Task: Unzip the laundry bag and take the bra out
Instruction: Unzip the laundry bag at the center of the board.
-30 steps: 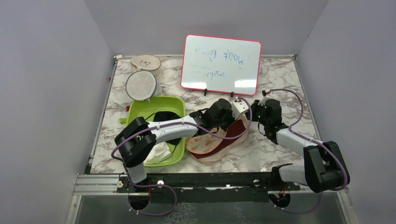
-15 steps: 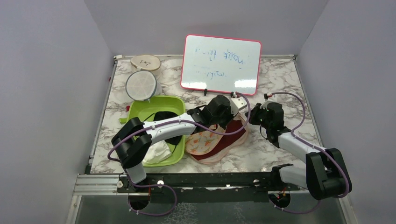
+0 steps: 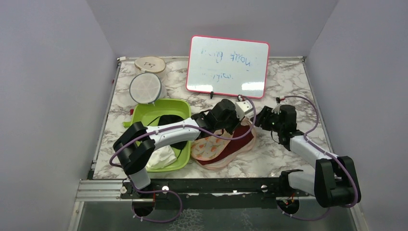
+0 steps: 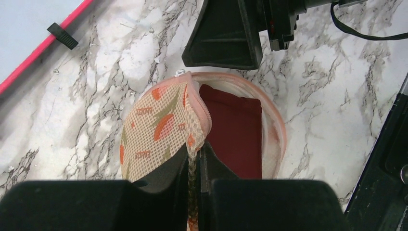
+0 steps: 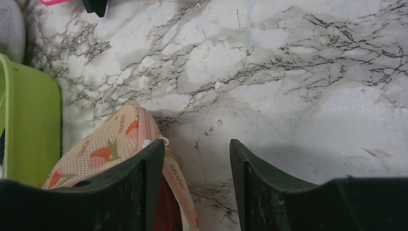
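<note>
The peach leaf-print laundry bag (image 3: 216, 147) lies beside the green tub with its right end unzipped and gaping. My left gripper (image 4: 195, 149) is shut on the bag's mesh top flap (image 4: 159, 120) and holds it up. The maroon bra (image 4: 233, 130) shows inside the opening, and also in the top view (image 3: 240, 131). My right gripper (image 5: 196, 144) is open just off the bag's far end (image 5: 103, 144), over bare marble. Its left finger stands next to the white zipper pull (image 5: 156, 142). Nothing is between its fingers.
The green tub (image 3: 144, 113) holds a black garment (image 3: 168, 120) and a white cloth (image 3: 161, 156). A pink-framed whiteboard (image 3: 227, 65) stands behind the arms. A round white mesh disc (image 3: 145, 87) and a tan disc (image 3: 150, 63) sit at the back left. Walls close in on three sides.
My right gripper has opened and pulled back a little to the right of the bag's end. My left gripper keeps its hold on the flap, shifted slightly toward the back.
</note>
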`<control>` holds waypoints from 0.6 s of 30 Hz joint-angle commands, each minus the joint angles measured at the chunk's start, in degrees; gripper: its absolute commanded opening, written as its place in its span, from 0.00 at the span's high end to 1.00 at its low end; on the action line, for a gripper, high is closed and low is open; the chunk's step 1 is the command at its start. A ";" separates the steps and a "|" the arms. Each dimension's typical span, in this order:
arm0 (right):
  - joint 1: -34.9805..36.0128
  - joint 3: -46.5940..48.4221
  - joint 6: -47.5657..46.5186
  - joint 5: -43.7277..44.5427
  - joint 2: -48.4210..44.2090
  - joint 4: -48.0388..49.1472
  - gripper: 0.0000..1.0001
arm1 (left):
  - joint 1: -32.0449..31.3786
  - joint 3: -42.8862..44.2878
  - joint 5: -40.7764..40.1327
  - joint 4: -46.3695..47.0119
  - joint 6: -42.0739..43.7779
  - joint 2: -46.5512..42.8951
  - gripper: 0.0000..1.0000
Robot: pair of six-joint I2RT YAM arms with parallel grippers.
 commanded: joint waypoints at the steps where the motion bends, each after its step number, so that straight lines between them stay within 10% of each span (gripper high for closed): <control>1: -1.97 1.12 1.18 -7.75 0.56 -4.42 0.48 | 0.08 -0.26 2.92 1.29 -0.52 -0.98 1.00; 7: -2.63 3.39 -0.34 1.04 0.11 -13.95 0.32 | -1.79 -2.15 5.42 1.17 -0.21 0.39 0.91; 18: -4.61 11.55 -4.96 -8.60 6.38 -19.00 0.28 | -6.77 -8.16 7.73 2.98 -4.68 4.91 0.74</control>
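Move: The left hand still pinches the laundry bag's raised mesh flap; the bag's middle lies about 6 cm back, 6 cm to its left and 12 cm below. The burgundy bra inside is some 6 cm back, straight in line sideways and 13 cm down. The zip pull sits about 3 cm ahead, 4 cm right and 9 cm down. From the half-open right hand, that pull is roughly 4 cm left, 1 cm back and 2 cm lower. Its pinch on the mesh flap ends as the left hand's fingers part slightly, then that hand speeds back and down towards the bag, about 7 cm back and 6 cm down, tilting and turning a little clockwise. Beside the pull, the right hand dips back and down some 2 cm, then comes most of the way back up and forward, shifting slightly right, fingers spreading wider and tipping further down. ##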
